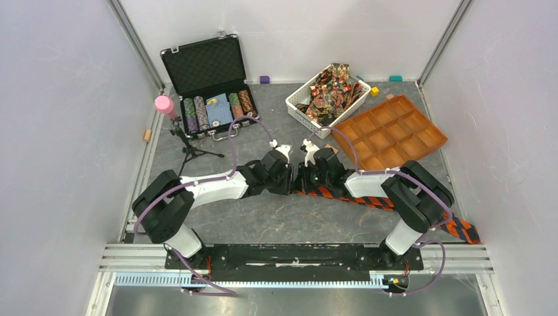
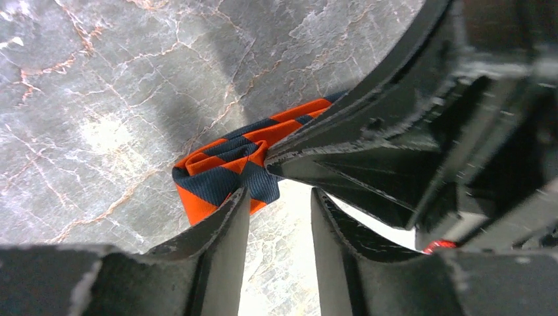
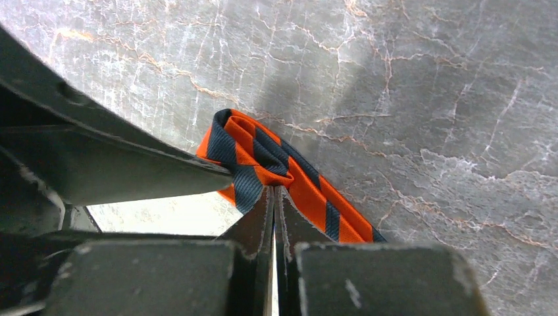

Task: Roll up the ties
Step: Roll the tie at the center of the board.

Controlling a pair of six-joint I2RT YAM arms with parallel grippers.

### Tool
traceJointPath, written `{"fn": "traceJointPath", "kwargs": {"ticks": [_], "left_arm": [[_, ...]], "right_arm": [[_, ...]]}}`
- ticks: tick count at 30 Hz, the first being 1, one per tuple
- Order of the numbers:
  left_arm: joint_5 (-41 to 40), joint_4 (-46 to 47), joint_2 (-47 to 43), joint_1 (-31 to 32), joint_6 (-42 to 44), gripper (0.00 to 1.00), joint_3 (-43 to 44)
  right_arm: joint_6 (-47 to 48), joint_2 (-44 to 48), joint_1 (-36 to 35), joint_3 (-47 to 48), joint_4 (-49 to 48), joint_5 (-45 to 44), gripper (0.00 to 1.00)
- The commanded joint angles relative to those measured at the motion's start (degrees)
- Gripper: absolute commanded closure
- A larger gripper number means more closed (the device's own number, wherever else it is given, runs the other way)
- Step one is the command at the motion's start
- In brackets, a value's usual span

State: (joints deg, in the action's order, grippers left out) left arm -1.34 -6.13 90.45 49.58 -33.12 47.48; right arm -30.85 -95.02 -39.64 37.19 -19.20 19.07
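Observation:
An orange-and-dark striped tie (image 1: 368,199) lies across the table from the centre to the near right edge. Its inner end is rolled into a small coil (image 2: 217,171). In the right wrist view my right gripper (image 3: 273,189) is shut, with its tips pinching a fold of that coil (image 3: 253,148). My left gripper (image 2: 279,194) is open. Its left fingertip (image 2: 237,204) rests against the coil and a corner of the coil shows between the jaws. Both grippers meet at mid table (image 1: 296,179). More patterned ties (image 1: 332,85) are heaped in a white basket (image 1: 297,105).
An orange compartment tray (image 1: 395,131) sits at the right rear beside the basket. An open black case of poker chips (image 1: 210,105) stands at the rear left. A pink-topped tripod (image 1: 166,106) is next to the case. Small coloured blocks line the back wall.

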Motion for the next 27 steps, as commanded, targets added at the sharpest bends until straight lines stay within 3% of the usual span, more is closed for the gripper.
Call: {"fn": "traceJointPath", "kwargs": {"ticks": [1, 11, 18, 27], "left_arm": [[-0.14, 0.2, -5.38, -0.09, 1.18, 0.51, 1.53], [-2.52, -0.17, -11.79, -3.99, 0.42, 0.46, -3.32], [-2.41, 2.5, -10.36, -6.37, -0.62, 0.33, -7.39], [2.9, 14.15, -8.67, -7.83, -5.11, 0.29, -12.81]], "right_arm": [[-0.5, -1.04, -0.09, -0.54, -1.09, -0.9, 1.0], [-0.32, -1.47, -0.09, -0.45, -0.99, -1.13, 1.0], [-0.26, -1.52, -0.08, -0.63, -0.82, -0.96, 1.0], [-0.51, -1.74, -0.09, -1.33, -1.53, -0.76, 1.0]]}}
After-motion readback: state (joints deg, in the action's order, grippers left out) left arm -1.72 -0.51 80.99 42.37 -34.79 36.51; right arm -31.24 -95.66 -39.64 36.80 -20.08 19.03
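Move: The tie's rolled end lies almost under the left hand, about 1 cm ahead, 1 cm to its left and 2 cm lower. From that hand the orange block is some 14 cm ahead and 13 cm right, the wooden tray roughly 19 cm ahead and 33 cm right, both about 2 cm lower. The roll is about 2 cm left of the right hand's shut fingertips, level fore and aft, 1 cm lower. Opening wider, the left hand arcs up off the roll, about 5 cm left, then down; right fingertips stay on it. ##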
